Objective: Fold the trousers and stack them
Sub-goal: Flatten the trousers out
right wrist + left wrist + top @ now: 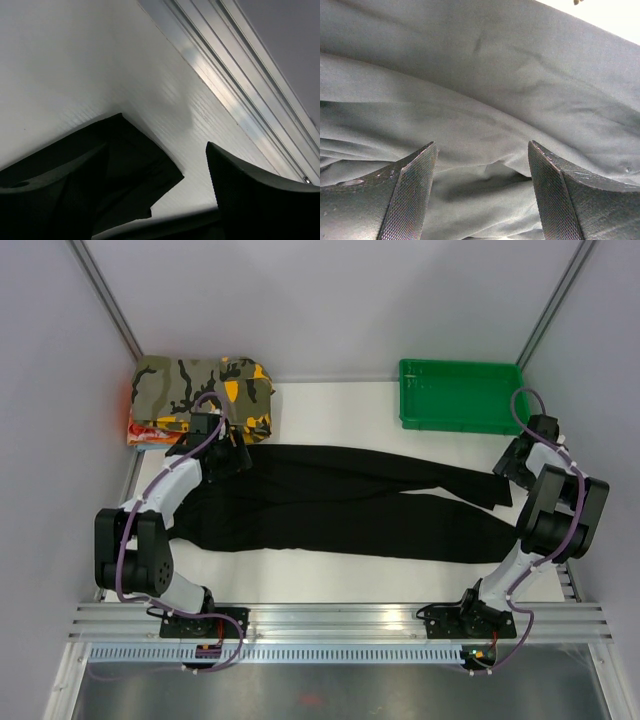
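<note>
The black trousers (340, 505) lie flat across the white table (330, 415), waist end at the left and both leg ends at the right. My left gripper (228, 452) hovers over the waist end, near its far edge. In the left wrist view it (480, 150) is open, with wrinkled fabric (485, 90) below and nothing pinched between the fingers (412, 195). My right gripper (508, 468) is by the far leg's end. In the right wrist view it (159, 147) stands open just above the table, and the leg's corner (135, 160) lies flat beneath its left finger, not held.
A folded olive, black and orange camouflage garment (200, 390) lies at the back left, just beyond the left gripper. A green tray (460, 366) stands at the back right. An aluminium rail (240, 100) lines the table's right side close to the right gripper.
</note>
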Robot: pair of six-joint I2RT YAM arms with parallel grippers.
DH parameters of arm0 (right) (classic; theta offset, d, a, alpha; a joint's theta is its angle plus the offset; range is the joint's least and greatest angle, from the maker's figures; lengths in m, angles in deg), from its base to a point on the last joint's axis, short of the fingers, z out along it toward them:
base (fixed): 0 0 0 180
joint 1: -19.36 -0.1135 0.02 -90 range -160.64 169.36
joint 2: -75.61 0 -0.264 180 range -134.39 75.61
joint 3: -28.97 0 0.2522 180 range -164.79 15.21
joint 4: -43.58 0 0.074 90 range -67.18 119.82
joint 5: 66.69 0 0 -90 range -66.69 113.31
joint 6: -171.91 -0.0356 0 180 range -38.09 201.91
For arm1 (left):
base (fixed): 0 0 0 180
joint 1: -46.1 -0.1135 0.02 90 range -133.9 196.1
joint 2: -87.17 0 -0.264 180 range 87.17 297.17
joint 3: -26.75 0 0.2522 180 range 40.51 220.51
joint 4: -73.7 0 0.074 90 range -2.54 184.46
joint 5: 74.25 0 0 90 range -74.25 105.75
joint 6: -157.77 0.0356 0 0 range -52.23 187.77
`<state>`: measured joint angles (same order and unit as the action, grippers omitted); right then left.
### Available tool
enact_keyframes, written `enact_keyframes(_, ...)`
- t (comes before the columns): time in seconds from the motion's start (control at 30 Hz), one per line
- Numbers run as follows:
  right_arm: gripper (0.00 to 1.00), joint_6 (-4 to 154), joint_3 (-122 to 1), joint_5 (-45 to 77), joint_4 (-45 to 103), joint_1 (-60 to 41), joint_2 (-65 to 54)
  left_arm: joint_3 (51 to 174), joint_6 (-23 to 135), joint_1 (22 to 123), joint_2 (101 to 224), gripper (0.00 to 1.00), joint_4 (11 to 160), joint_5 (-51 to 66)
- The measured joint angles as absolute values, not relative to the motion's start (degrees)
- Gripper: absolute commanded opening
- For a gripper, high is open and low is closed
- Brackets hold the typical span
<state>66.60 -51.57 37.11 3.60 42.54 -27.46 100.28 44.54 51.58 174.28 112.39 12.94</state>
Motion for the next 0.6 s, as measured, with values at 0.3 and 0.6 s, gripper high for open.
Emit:
enact_keyframes(0.3,0.69,66.69,-51.18,31.25,8.57,42.13,-28.09,97.96,44.54,51.51,174.00,0.79,111.64,12.15)
enact_keyframes(0.6,0.46,66.91,-51.18,29.09,9.55,42.13,-30.71,97.52,44.54,51.21,173.98,0.79,111.10,12.13)
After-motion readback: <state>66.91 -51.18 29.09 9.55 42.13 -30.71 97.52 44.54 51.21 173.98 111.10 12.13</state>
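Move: The far corner of the trousers' upper leg end lies about 3 cm ahead of the right hand, 1 cm to its left and some 2 cm below. The lower leg's end is roughly 12 cm back and 1 cm to this hand's left; the green tray's middle is around 22 cm ahead and 10 cm left. From the left hand, that same corner lies about 60 cm to the right, level with it fore and aft, some 8 cm lower. The right hand heads for the far corner of the upper leg end, going some 3 cm forward and 2 cm left, then sinking about 2 cm as its forward reach stops. Its fingers narrow from nearly wide to about half open around the corner, tipping up slightly; contact can't be made out. The left hand, still open above the trousers, eases down and back about a centimetre each. ##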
